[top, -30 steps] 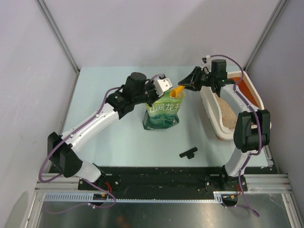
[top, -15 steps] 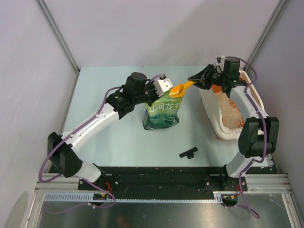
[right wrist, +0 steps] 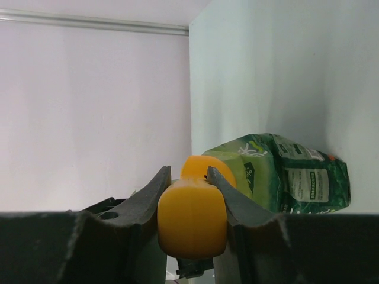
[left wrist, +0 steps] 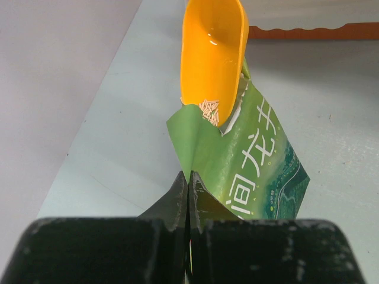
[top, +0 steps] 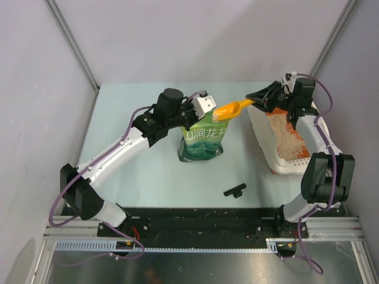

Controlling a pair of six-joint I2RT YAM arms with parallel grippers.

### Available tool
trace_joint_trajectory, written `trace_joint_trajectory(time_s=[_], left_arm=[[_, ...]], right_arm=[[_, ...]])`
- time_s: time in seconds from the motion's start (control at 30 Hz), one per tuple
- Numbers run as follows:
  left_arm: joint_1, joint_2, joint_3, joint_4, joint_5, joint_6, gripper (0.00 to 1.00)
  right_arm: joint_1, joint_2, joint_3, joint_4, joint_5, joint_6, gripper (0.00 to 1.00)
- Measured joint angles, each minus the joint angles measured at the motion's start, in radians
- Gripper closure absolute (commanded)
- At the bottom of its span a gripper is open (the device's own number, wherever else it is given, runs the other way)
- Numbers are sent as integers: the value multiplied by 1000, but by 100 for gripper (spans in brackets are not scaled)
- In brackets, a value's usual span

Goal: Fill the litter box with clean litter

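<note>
The litter box (top: 261, 139), a white tray with an orange inside, lies at the right with pale clean litter (top: 288, 139) in it. A green bag (top: 203, 143) stands mid-table. My left gripper (top: 189, 123) is shut on the bag's top edge; in the left wrist view its jaws (left wrist: 189, 177) pinch the green flap (left wrist: 254, 160). My right gripper (top: 256, 98) is shut on the handle of an orange scoop (top: 230, 110), held level between the bag's mouth and the box. A few pellets (left wrist: 208, 109) lie in the scoop's bowl (left wrist: 213, 53). The right wrist view shows the handle (right wrist: 190, 219) between my fingertips (right wrist: 188, 171).
A small black piece (top: 234, 190) lies on the table near the front edge. Grey walls and metal posts (top: 73, 47) close in the table at the back and sides. The box's orange rim (left wrist: 314, 31) shows beyond the scoop in the left wrist view.
My right gripper has drawn the scoop up out of the bag's mouth and carried it right, towards the litter box. The left arm and bag have stayed put.
</note>
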Motion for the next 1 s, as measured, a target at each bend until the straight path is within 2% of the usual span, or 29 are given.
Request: trace_joint_trajectory(time_s=[0.47,1.0], left_arm=[[0,13,21,-11,-13,8,100],[-4,51,51,-13,-32,56,100]], right_arm=[[-51,0,-69,180,-78,96,100],[-185,-49,-305,567,-212,399,100]])
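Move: The right hand grips the scoop's handle; the litter box it is bound for has its middle about 17 cm to its right, level with it fore and aft, and some 20 cm lower. The scoop's bowl lies about 8 cm to this hand's left and 3 cm nearer the base, at the opening of the bag mouth, which is some 12 cm left, 5 cm back and 5 cm below the hand. From the left hand, the litter box is roughly 37 cm right and 8 cm forward, about 20 cm lower. Still gripping the handle, the right hand draws the scoop out of the bag mouth towards the litter box, about 5 cm to the right with most of that in the second half, when it also eases back some 2.5 cm; it rolls roughly 15 degrees so that its left side and the scoop's tip come up, staying near the same height after a slight rise and dip. The left hand keeps the bag's top corner pinched shut between its fingers and edges about 1 cm forward. ##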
